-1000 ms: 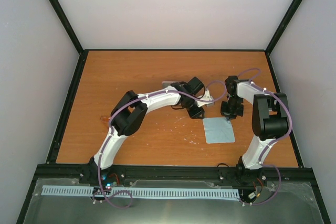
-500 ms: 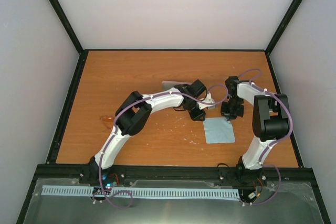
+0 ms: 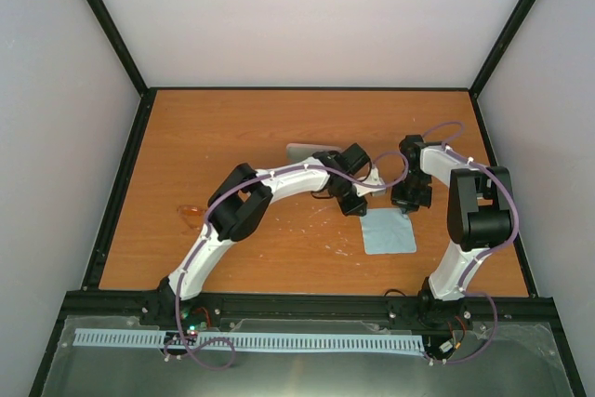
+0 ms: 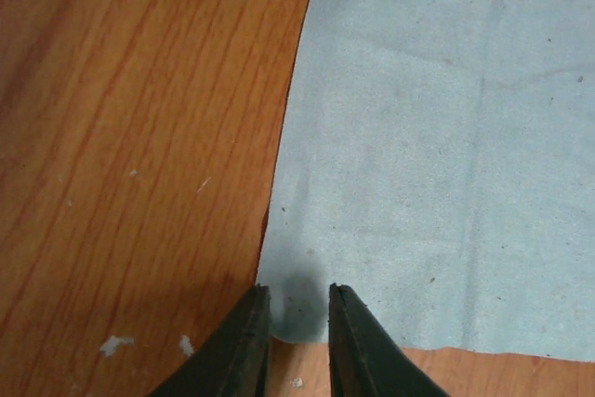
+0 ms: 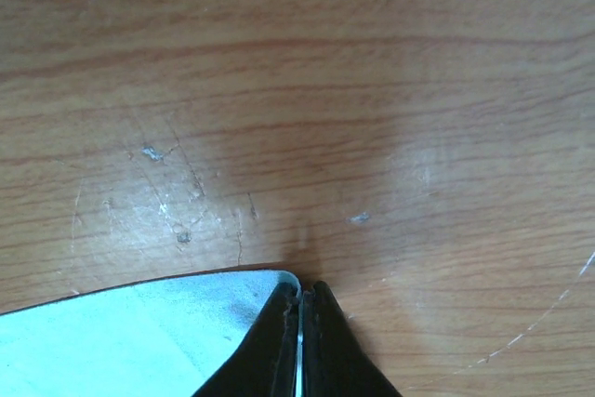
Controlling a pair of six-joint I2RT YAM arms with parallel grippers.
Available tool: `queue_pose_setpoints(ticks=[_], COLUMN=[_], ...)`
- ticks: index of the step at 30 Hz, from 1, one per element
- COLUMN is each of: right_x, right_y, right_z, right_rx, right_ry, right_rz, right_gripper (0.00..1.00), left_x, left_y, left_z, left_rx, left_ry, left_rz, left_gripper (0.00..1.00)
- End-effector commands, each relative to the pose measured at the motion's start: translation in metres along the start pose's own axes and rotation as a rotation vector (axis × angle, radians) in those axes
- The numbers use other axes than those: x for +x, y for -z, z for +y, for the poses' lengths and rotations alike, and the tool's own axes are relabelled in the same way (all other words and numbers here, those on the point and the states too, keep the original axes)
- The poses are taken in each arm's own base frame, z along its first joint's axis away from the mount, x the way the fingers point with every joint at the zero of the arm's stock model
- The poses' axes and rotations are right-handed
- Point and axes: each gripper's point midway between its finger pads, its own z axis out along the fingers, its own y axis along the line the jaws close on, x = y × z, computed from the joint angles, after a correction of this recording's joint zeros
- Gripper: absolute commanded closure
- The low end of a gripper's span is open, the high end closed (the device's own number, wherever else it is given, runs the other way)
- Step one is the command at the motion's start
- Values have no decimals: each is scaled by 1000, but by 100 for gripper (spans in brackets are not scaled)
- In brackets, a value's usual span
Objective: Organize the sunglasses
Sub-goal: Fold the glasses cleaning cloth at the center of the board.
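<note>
The sunglasses [image 3: 190, 215], small with orange lenses, lie at the table's left side, far from both grippers. A light blue cloth [image 3: 388, 231] lies flat at centre right. My left gripper [image 3: 359, 207] hovers at the cloth's far-left corner. In the left wrist view the left gripper [image 4: 299, 293] is open by a narrow gap, with the corner of the cloth [image 4: 437, 155] lying between its tips. My right gripper [image 3: 410, 208] is at the far-right corner. In the right wrist view the right gripper [image 5: 300, 287] is shut on the edge of the cloth [image 5: 139, 332].
A pale flat rounded object [image 3: 305, 149] lies behind the left arm, partly hidden by it. A black frame [image 3: 307, 302] borders the wooden table [image 3: 232, 127]. Small white flecks mark the wood near the cloth.
The left arm has shifted only slightly at the cloth's corner, and its jaws have narrowed. The right gripper has stayed shut on the other corner.
</note>
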Motion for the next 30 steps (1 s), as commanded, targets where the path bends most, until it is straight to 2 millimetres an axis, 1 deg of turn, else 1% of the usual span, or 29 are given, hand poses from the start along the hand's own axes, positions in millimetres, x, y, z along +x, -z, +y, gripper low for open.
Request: queue_pose_setpoints(ticks=[1,5,8,12,16,20,22,26,30], right_x=[0,0,0,-1,-6,-13,-18,-28,-40], right_y=[7,8,9,11,13,15,16,18,21], right_z=[0,-1,-1,-2,-1,1,1,4,11], right_rx=[-1,0,1,6,-2,-13,-15,-29,-61], right_ry=[-17,-16,-16,-15,-13,-10,-7,1,16], right_rz=[-29,-32,-33,-44,-68,-95,-111,-125,-150], right_gripper=[97,97,97,97,97,97,97,97,97], left_x=[5,12,15,12,0,-17,-23,-27,-33], left_y=[-5,-9,-12,-12,-2,11,17,24,30], left_z=[-12,-10,-10,-8,7,18,24,35,44], left_rx=[16,-10,-23,-44,-129,-192,-223,-257,-289], left_ry=[-25,-37,-45,-58,-99,-133,-151,-170,-185], left_rz=[35,56,66,65,50,12,-3,-17,-35], left_gripper=[81,90,99,99,99,100,99,99,99])
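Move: The cleaning cloth lies flat just under the left fingertips, which straddle its far left corner. Its middle is about 6 cm back and 6 cm to the right of the left hand, 1 cm below. From the right hand, which already pinches the far right corner, the cloth's middle is about 6 cm back and 5 cm left. The glasses case stands some 15 cm ahead and 12 cm left of the left hand. The left fingers pinch the cloth's far left corner, then both hands draw it forward, about 3 cm by the left. ##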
